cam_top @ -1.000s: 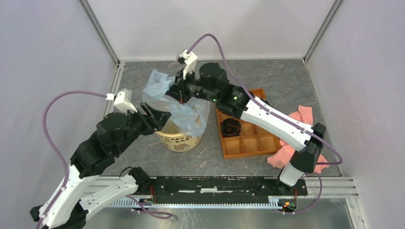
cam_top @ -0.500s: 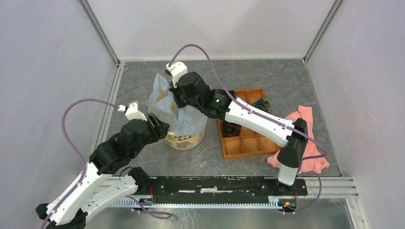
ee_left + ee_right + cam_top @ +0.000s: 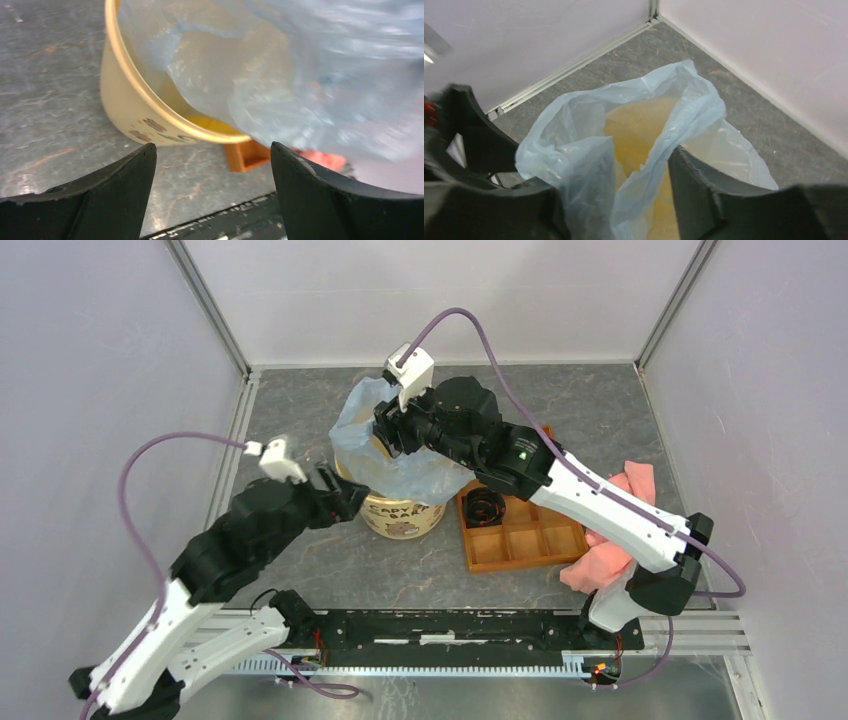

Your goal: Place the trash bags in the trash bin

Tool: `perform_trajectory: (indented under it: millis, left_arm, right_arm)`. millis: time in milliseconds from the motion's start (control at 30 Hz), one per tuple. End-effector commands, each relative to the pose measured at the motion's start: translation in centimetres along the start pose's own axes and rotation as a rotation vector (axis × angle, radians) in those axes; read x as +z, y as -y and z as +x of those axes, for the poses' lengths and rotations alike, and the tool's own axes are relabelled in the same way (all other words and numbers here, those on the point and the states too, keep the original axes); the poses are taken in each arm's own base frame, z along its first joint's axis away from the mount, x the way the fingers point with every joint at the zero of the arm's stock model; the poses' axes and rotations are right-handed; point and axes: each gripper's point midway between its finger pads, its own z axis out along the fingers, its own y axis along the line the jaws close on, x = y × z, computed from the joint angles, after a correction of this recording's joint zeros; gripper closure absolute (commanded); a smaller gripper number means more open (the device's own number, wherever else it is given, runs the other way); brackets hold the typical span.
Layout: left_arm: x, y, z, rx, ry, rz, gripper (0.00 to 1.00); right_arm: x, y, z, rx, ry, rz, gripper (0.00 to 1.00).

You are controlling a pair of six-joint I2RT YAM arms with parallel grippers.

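Note:
The pale blue trash bag (image 3: 385,445) lies spread over the mouth of the cream-yellow trash bin (image 3: 403,517), part of it inside. Above the bin's far side, my right gripper (image 3: 388,432) has its jaws apart. In the right wrist view, loose folds of the bag (image 3: 589,150) hang between and against the fingers (image 3: 704,190) of the right gripper (image 3: 624,200), with the bin's yellow inside showing in the gap. My left gripper (image 3: 345,495) is open beside the bin's left rim. In the left wrist view, that gripper (image 3: 212,147) holds nothing, and the bin (image 3: 125,100) and bag (image 3: 300,75) lie just ahead.
An orange compartment tray (image 3: 520,535) stands right of the bin with a black object (image 3: 487,508) in one cell. A pink cloth (image 3: 610,560) lies at the tray's right, under the right arm. Walls close in the left, back and right sides.
The right gripper went from shut on the bag to jaws apart and shifted right above the bin. The bag has settled wider over the bin. The left gripper opened wider near the rim.

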Motion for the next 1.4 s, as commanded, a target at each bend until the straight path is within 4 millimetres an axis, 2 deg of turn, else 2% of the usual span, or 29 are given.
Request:
perform_trajectory:
  millis: [0, 33, 167, 233, 333, 433, 600, 700, 833, 900, 1133, 1267, 1367]
  left_arm:
    - [-4.7, 2.5, -1.3, -0.026, 0.010, 0.201, 0.09]
    - [-5.3, 2.8, -1.4, -0.043, 0.003, 0.225, 0.09]
    - [-7.0, 5.8, -3.2, -0.104, 0.025, 0.354, 0.09]
    - [-7.1, 6.5, -4.3, -0.115, 0.048, 0.364, 0.09]
    - [-6.0, 6.6, -5.4, -0.114, 0.073, 0.311, 0.09]
    - [-4.5, 5.7, -5.9, -0.132, 0.095, 0.217, 0.13]
    - [-2.7, 3.8, -7.0, -0.133, 0.174, 0.084, 0.30]
    - [-2.4, 3.5, -7.5, -0.114, 0.222, 0.083, 0.43]
    - [-1.6, 2.9, -6.2, -0.097, 0.237, 0.110, 0.54]
    - [-1.2, 2.6, -5.1, -0.095, 0.224, 0.122, 0.59]
    - [-1.1, 2.0, -3.7, -0.101, 0.202, 0.139, 0.70]
    - [-1.3, 1.7, -3.2, -0.111, 0.186, 0.140, 0.73]
    - [-1.7, 1.1, -3.3, -0.129, 0.191, 0.118, 0.76]
  right_arm:
    - [-2.3, -1.6, -2.9, -0.087, 0.074, -0.128, 0.35]
    - [-2.8, -2.2, -3.1, -0.087, 0.075, -0.167, 0.28]
    - [-5.0, -5.1, -3.2, -0.085, 0.068, -0.348, 0.10]
    - [-6.2, -6.0, -3.0, -0.063, 0.063, -0.409, 0.02]
    - [-7.7, -6.5, -2.5, -0.042, 0.061, -0.453, 0.02]
    - [-8.8, -5.6, -2.2, -0.047, 0.057, -0.418, 0.02]
    - [-11.4, -5.0, -3.3, -0.052, 0.104, -0.410, 0.02]
    - [-12.3, -4.4, -3.5, -0.056, 0.126, -0.390, 0.02]
    - [-12.8, -1.7, -3.3, -0.068, 0.144, -0.252, 0.02]
    - [-13.2, -1.0, -3.1, -0.081, 0.152, -0.218, 0.02]
    - [-13.6, 0.0, -2.6, -0.104, 0.165, -0.175, 0.02]
    - [-13.4, 0.3, -3.6, -0.089, 0.179, -0.146, 0.02]
    - [-13.5, -0.4, -3.9, -0.130, 0.203, -0.191, 0.02]
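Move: The left hand's target, the near-left edge of the trash bag's mouth, is just 3 cm ahead, 2 cm right and 2 cm above it; the trash bin's middle is about 9 cm ahead, 10 cm right and 14 cm down. The right hand hangs over the bin, which is some 22 cm below and 1 cm right. The bag's near-right edge lies 9 cm back, 12 cm right and 5 cm lower; the rolled black bag is level, 20 cm right, 33 cm down. The left fingers pinch the bag's near-left edge: the hand first backs off about 4 cm while rising 8, returns forward, then sinks to end some 3 cm above its start, closing. The half-open right hand spreads wide and travels about 9 cm back and 9 cm right, rising slightly, to the bag's near-right edge, turning counter-clockwise, then partly back. ##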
